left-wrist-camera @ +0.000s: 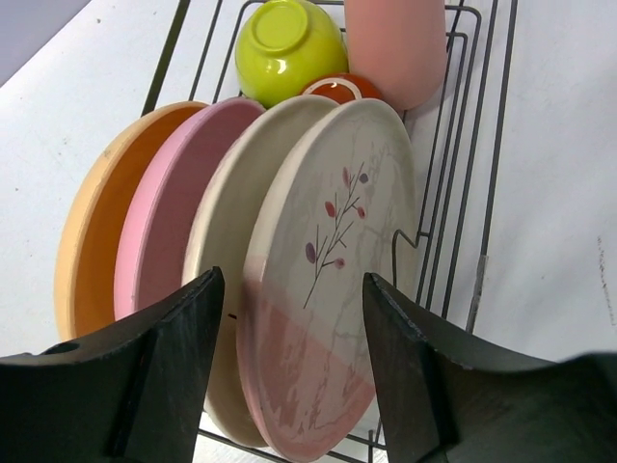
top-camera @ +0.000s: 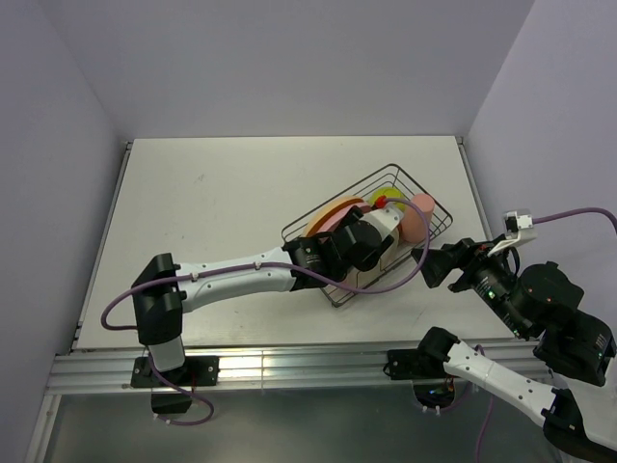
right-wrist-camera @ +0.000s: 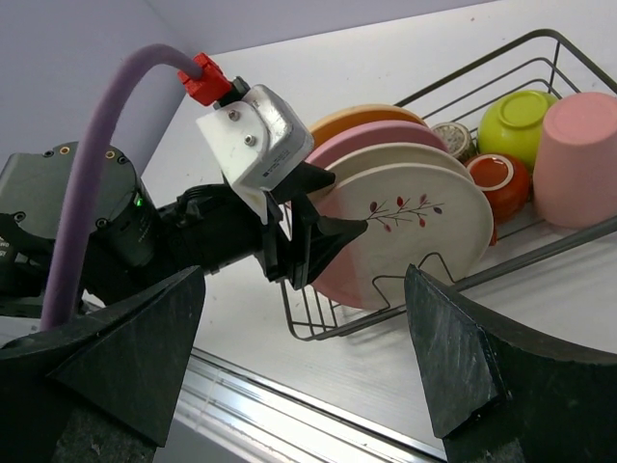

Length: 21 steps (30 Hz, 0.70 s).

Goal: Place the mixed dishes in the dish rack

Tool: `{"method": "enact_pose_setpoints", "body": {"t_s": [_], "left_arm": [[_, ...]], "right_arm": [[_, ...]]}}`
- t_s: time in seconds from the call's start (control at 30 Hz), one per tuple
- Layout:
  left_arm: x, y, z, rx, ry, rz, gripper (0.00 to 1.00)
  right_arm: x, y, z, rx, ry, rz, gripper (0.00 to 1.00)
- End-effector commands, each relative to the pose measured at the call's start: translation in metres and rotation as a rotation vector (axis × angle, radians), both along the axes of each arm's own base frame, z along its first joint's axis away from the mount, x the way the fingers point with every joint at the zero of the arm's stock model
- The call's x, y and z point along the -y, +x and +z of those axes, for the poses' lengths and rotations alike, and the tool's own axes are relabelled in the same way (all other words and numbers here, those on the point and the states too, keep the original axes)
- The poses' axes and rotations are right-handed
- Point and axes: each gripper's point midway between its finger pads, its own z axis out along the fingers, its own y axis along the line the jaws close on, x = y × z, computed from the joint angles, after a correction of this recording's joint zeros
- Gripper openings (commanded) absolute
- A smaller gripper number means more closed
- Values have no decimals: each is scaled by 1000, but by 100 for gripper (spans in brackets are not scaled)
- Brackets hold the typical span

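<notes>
The black wire dish rack [top-camera: 396,170] holds the mixed dishes. Four plates stand on edge in a row: orange [left-wrist-camera: 92,231], pink [left-wrist-camera: 169,222], cream [left-wrist-camera: 227,241] and the twig-patterned plate [left-wrist-camera: 333,318] nearest the camera. Behind them lie a lime bowl [left-wrist-camera: 289,39], a red mug [left-wrist-camera: 345,87] and a salmon cup [left-wrist-camera: 395,43]. A small grey cup [right-wrist-camera: 451,138] shows in the right wrist view. My left gripper [left-wrist-camera: 294,367] is open, its fingers on either side of the twig plate's rim with gaps on both sides. My right gripper [right-wrist-camera: 304,367] is open and holds nothing, right of the rack.
The rack [right-wrist-camera: 578,236] sits angled on the white table [top-camera: 222,193]. The left arm [top-camera: 241,272] reaches across the table's near half. A metal rail [top-camera: 289,365] runs along the near edge. Walls close in the back and sides.
</notes>
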Motion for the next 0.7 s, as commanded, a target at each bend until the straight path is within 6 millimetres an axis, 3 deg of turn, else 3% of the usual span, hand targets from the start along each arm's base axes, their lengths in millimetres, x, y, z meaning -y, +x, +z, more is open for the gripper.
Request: {"method": "enact_pose_setpoints", "body": {"t_s": [0.0, 0.2, 0.33, 0.37, 0.4, 0.43, 0.63, 0.67], "left_arm": [[-5, 1, 57, 53, -150, 40, 65], [-31, -2, 87, 74, -223, 91, 69], [-58, -7, 123, 78, -352, 147, 74], [-64, -8, 123, 75, -364, 164, 75], [-70, -8, 129, 70, -396, 186, 83], [-80, -11, 140, 72, -435, 196, 85], [-121, -19, 143, 32, -546, 258, 95], [-125, -20, 129, 17, -537, 263, 96]], "right_arm": [[-2, 2, 4, 11, 19, -4, 91], [-6, 9, -9, -23, -18, -20, 91], [-6, 20, -22, -68, -52, -78, 91], [-8, 24, -28, -85, -69, -90, 92], [-9, 27, -35, -100, -86, -101, 92], [-10, 30, -41, -118, -104, -116, 92], [-27, 43, -81, -189, -141, -125, 92], [-33, 46, -90, -193, -136, -118, 92]]}}
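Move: The floral plate stands in the rack between my open left fingers, its middle about 3 cm ahead, 3 cm right and 6 cm below. The cream plate is 4 cm left of it and 3 cm farther out. The orange mug sits about 10 cm ahead and 9 cm right of my left hand, 11 cm down. From my right hand the floral plate lies some 14 cm ahead, 10 cm left and 20 cm below; the pink cup is 24 cm ahead, 2 cm right, 26 cm below. I draw my empty left hand off the floral plate, first straight up, then up and left over the plates, about 14 cm higher and 11 cm across, opening the fingers wide while the hand rolls its left side down some 25 degrees. Meanwhile my right hand, fingers kept open, sinks about 8 cm and eases forward and left towards the floral plate, tipping down. ##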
